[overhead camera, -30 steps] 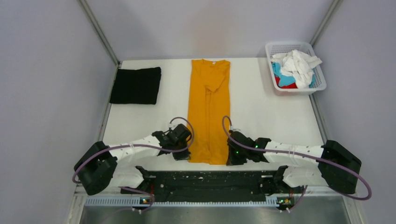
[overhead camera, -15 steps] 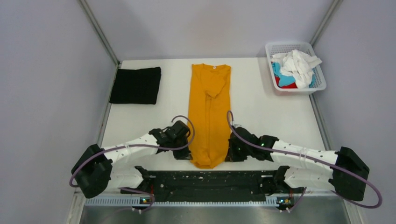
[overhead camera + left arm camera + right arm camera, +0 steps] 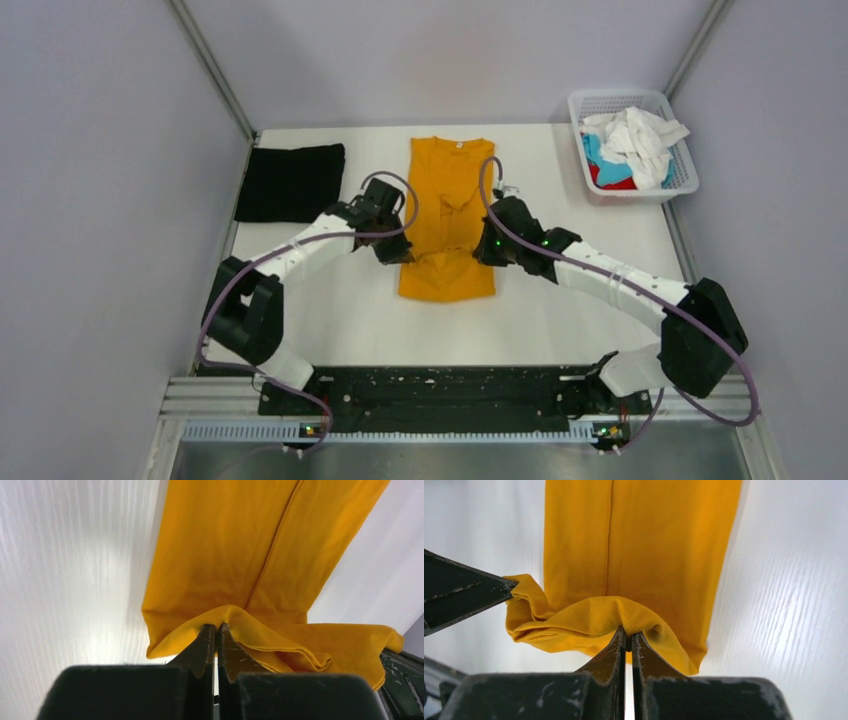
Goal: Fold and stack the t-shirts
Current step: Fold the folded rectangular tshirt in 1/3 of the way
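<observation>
A mustard-orange t-shirt [image 3: 447, 215] lies lengthwise in the middle of the table, its white neck label at the far end. Its near hem is lifted and doubled back over the lower half. My left gripper [image 3: 399, 250] is shut on the hem's left corner [image 3: 220, 622]. My right gripper [image 3: 486, 252] is shut on the right corner [image 3: 626, 630]. Both hold the hem above the cloth beneath. A folded black t-shirt [image 3: 292, 183] lies at the far left. White, light-blue and red t-shirts [image 3: 632, 145] are heaped in the basket.
The white mesh basket [image 3: 678, 184] stands at the far right corner. Grey walls close in the table on three sides. A black base rail [image 3: 440, 390] runs along the near edge.
Both grippers have carried the orange shirt's near hem away from the near edge toward the far end, folding the lower part over. The arms have stretched out with it.
</observation>
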Robot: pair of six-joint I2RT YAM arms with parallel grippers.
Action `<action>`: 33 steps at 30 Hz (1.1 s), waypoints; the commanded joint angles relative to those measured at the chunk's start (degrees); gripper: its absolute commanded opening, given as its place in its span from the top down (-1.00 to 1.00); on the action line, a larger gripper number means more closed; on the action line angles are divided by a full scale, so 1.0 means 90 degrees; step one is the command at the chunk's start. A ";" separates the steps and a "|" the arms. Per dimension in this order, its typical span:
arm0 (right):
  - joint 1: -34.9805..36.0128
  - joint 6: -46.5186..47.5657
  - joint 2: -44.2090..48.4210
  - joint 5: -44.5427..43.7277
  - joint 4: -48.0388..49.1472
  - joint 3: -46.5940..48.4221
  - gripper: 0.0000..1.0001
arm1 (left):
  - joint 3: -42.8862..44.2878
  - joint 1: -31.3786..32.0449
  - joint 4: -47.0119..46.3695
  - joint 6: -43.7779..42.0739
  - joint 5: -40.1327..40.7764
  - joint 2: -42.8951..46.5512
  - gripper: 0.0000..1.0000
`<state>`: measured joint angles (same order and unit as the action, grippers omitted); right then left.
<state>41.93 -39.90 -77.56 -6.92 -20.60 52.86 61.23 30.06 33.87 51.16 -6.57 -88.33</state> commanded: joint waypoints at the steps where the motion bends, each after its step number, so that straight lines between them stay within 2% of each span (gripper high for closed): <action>1: -0.0395 0.0583 -0.0574 -0.0374 0.0357 0.0754 1.00 | 0.1241 -0.0355 0.0480 -0.0474 0.0316 -0.0752 1.00; 8: -0.0891 0.0977 -0.1251 -0.0437 0.0502 0.1340 1.00 | 0.2741 -0.0668 0.0964 -0.0835 0.0662 -0.1776 1.00; 15: -0.1348 0.1236 -0.1648 -0.0100 0.0843 0.1573 1.00 | 0.3660 -0.0832 0.0952 -0.1270 0.0456 -0.2614 1.00; 22: -0.1507 0.1191 -0.2476 0.0106 0.0971 0.1988 1.00 | 0.4225 -0.1064 0.0957 -0.1459 0.0327 -0.3263 0.91; 25: -0.1557 0.1114 -0.2656 -0.0004 0.0970 0.2109 1.00 | 0.4361 -0.1148 0.0907 -0.1552 0.0126 -0.3486 0.78; 31: -0.1691 0.1043 -0.3151 -0.0054 0.0890 0.2612 1.00 | 0.4605 -0.1223 0.0648 -0.1749 -0.0178 -0.3686 0.24; 32: -0.1698 0.1026 -0.3200 -0.0082 0.0876 0.2696 0.94 | 0.4684 -0.1242 0.0578 -0.1801 -0.0276 -0.3698 0.11; 33: -0.1700 0.1003 -0.3232 -0.0132 0.0881 0.2778 0.68 | 0.4776 -0.1275 0.0594 -0.1803 -0.0337 -0.3700 -0.04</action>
<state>27.57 -30.11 -105.27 -6.57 -14.33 73.08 99.72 19.22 41.89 37.01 -6.44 -121.82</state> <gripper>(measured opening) 0.028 0.422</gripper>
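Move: Both hands already pinch the hem corners of the orange t-shirt. The laying spot below its collar is about 17 cm ahead, 1 cm left and 8 cm below the left hand; about 15 cm ahead, 2 cm right and 10 cm below the right. The collar end lies some 40 cm ahead and 12 cm right of the left hand. From that hand the folded black shirt is roughly 28 cm ahead and 28 cm left, also on the table. Forward together, quick at first and then slowing, both arms carry the pinched hem over the orange strip towards the collar, some 15 cm, the right also edging a little outward. Over the later part they sink about 4 cm to lay it down; the left fingers then open nearly halfway off their corner, while the right keep their pinch. ##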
